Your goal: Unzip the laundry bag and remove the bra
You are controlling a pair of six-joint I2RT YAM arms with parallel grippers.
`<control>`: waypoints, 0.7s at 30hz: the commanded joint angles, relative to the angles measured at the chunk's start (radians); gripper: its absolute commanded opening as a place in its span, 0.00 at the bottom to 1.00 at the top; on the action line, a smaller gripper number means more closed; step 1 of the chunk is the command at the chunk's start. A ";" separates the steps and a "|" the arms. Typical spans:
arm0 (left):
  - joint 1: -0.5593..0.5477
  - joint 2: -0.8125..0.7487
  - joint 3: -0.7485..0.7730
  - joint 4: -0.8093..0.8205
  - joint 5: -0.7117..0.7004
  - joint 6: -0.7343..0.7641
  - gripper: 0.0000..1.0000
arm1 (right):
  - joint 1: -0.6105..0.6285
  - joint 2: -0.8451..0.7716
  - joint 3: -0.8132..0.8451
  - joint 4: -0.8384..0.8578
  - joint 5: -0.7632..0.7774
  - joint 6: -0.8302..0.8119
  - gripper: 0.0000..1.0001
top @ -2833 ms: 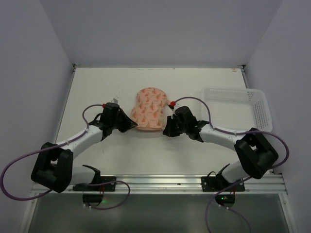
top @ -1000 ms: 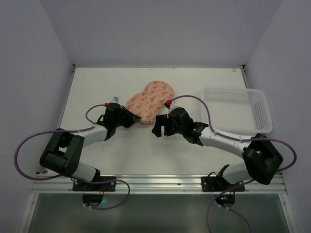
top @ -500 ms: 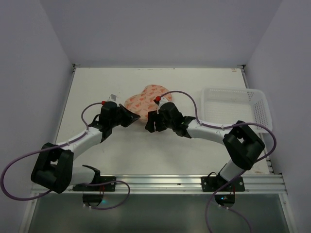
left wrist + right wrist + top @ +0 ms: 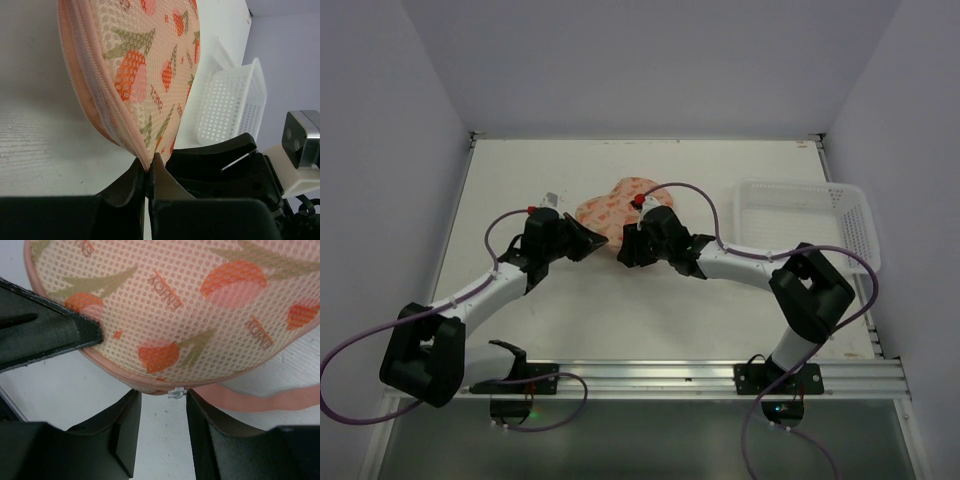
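Observation:
The laundry bag, peach-pink mesh with an orange and green print, lies mid-table. Its near edge is lifted. My left gripper is shut on the pink zip seam at that end of the bag. My right gripper is open right beside it. The jaws stand either side of the small white zipper pull, which hangs under the bag close to the right-hand finger. Nothing is gripped there. A pink edge of the bag hangs over the table. The bra is hidden.
A white plastic lattice basket stands at the right of the table, also behind the bag in the left wrist view as the basket. The left gripper's black finger presses into the bag close to my right jaws.
The right gripper has moved left to the bag's near end and its jaws have opened, then narrowed around the zipper pull. The bag has swung round a little. The left gripper keeps its hold.

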 commanded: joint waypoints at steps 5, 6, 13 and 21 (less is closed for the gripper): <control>-0.009 -0.042 0.021 0.000 0.042 0.030 0.00 | 0.004 0.013 0.062 0.019 0.003 -0.009 0.41; -0.009 -0.045 0.020 -0.001 0.043 0.030 0.00 | 0.004 0.016 0.065 0.018 0.006 -0.009 0.41; -0.009 -0.067 0.021 -0.028 0.036 0.045 0.00 | 0.004 0.028 0.068 0.013 0.028 -0.009 0.36; -0.008 -0.078 0.016 -0.068 0.014 0.082 0.00 | 0.004 -0.012 0.036 -0.004 0.066 -0.056 0.13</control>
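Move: The laundry bag's metal zipper pull is almost between the right fingertips, about 1 cm ahead and level with them. From there the bag's middle lies about 10 cm ahead, neither left nor right, some 3 cm lower; the pink strap's middle is about 5 cm ahead, 4 cm right and 4 cm below. The left hand already pinches the zip edge; from it the pull lies about 4 cm right, 1 cm back and 3 cm lower. The right fingers shut on the zipper pull and pinch it between their tips, going from nearly half open to almost closed, while the hand edges only about 0.5 cm forward and left and barely turns. The left hand keeps its pinch on the zip edge, easing back nearly 1 cm and rising slightly, its wrist steady. ##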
